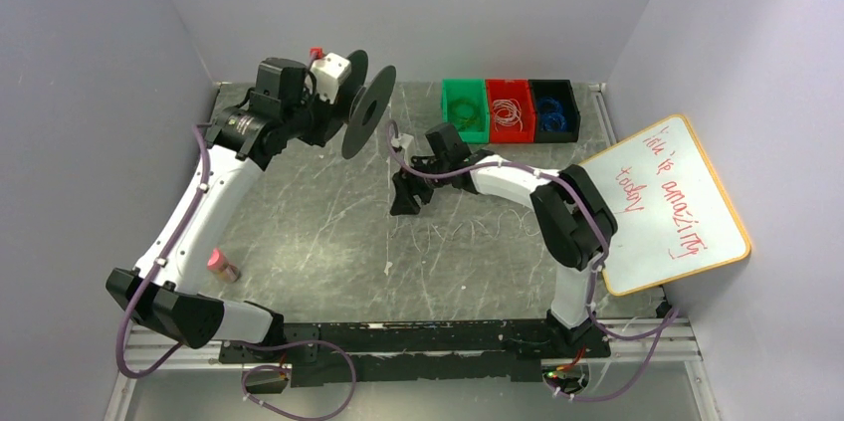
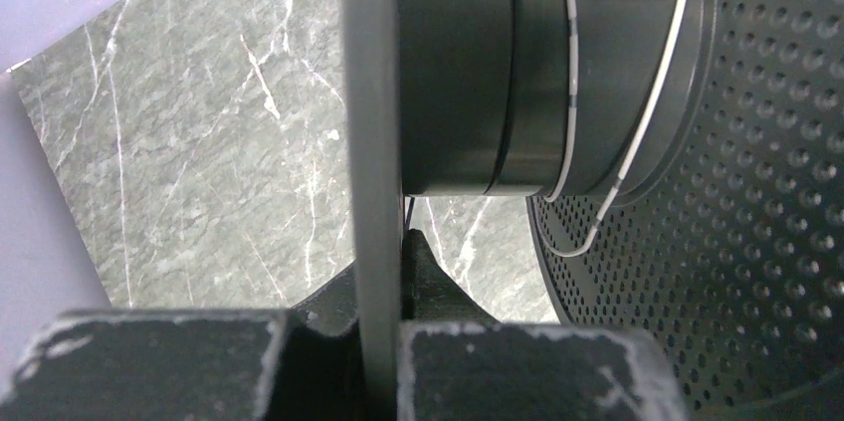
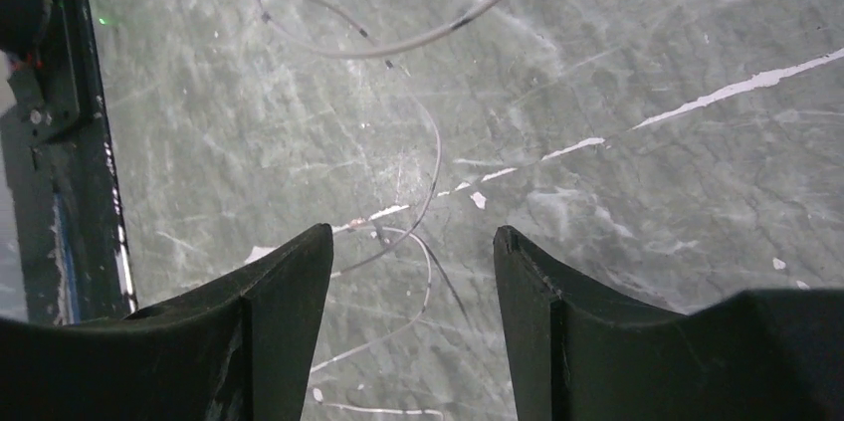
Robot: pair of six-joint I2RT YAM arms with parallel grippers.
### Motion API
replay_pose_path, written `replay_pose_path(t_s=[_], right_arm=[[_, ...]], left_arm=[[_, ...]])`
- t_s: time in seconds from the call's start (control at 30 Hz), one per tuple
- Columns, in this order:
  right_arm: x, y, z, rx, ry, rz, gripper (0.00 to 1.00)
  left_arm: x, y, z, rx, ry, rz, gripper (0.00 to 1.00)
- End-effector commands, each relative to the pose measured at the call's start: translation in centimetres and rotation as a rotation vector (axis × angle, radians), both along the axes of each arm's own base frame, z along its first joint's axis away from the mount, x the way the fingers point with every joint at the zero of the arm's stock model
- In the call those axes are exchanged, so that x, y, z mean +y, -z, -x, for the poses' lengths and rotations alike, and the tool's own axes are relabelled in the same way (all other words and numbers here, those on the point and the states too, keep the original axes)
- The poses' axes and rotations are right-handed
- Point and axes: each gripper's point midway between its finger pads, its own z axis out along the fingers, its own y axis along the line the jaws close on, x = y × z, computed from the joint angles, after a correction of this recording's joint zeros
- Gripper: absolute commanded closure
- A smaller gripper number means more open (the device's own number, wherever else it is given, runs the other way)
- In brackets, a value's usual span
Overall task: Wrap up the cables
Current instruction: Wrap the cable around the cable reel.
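My left gripper (image 1: 336,110) is raised at the back left, shut on one flange of a big black spool (image 1: 369,110). In the left wrist view the flange's grey edge (image 2: 375,142) runs up between the jaws of the left gripper (image 2: 380,272). A few turns of thin whitish cable (image 2: 659,93) lie on the spool's core, beside the perforated flange (image 2: 786,202). My right gripper (image 1: 403,204) points down at mid-table, open. Below the right gripper (image 3: 413,234), loose curls of the cable (image 3: 430,147) lie on the marble, untouched. The cable (image 1: 468,232) trails right across the table.
Green (image 1: 464,108), red (image 1: 510,108) and black (image 1: 554,108) bins with wire bundles stand at the back. A whiteboard (image 1: 667,204) leans at the right. A small pink object (image 1: 223,264) lies near the left arm. A black rail (image 1: 428,333) runs along the near edge.
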Motion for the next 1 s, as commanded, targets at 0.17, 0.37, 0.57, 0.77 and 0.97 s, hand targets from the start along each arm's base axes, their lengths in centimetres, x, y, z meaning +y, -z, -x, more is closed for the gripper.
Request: replay_pose_path(t_s=[0.17, 0.37, 0.57, 0.77, 0.97], right_arm=[[2.5, -0.5, 0.5, 0.197, 0.028, -0.120, 0.35], [2.4, 1.3, 0.4, 0.249, 0.051, -0.086, 0.43], [1.9, -1.4, -1.0, 0.358, 0.041, -0.171, 1.00], [-4.3, -7.2, -7.8, 0.369, 0.251, -0.309, 1.00], [-10.9, -12.0, -12.2, 0.304, 0.420, -0.379, 1.00]], left_arm=[[-0.6, -5.4, -0.2, -0.146, -0.004, 0.108, 0.98], [-0.4, -5.9, -0.1, -0.156, -0.007, 0.115, 0.98], [-1.0, -5.4, 1.2, -0.142, 0.081, 0.101, 0.98], [-1.6, -2.5, 4.7, -0.084, 0.253, 0.059, 0.98], [-0.6, 0.3, 4.7, -0.037, 0.226, -0.010, 0.98]])
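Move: The cable strand the right hand is after runs just under its open fingertips, about 1 cm back, 1 cm left and 4 cm down. The reel, in the left gripper, is roughly 10 cm ahead of the right hand, 7 cm left and 24 cm above; the green bin lies some 26 cm ahead and 14 cm right, the clear tub about 10 cm ahead and 21 cm right. From the left hand, that strand is about 6 cm back, 12 cm right and 26 cm down. The right fingers shut on the cable after the hand has sunk about 3.5 cm, then keep their pinch while it swings forward and right, around 12 cm forward, rising as it goes, towards the green bin. The left hand keeps its grip on the reel's flange, holds still at first, then draws back some 5 cm, turning about 10 degrees clockwise. ##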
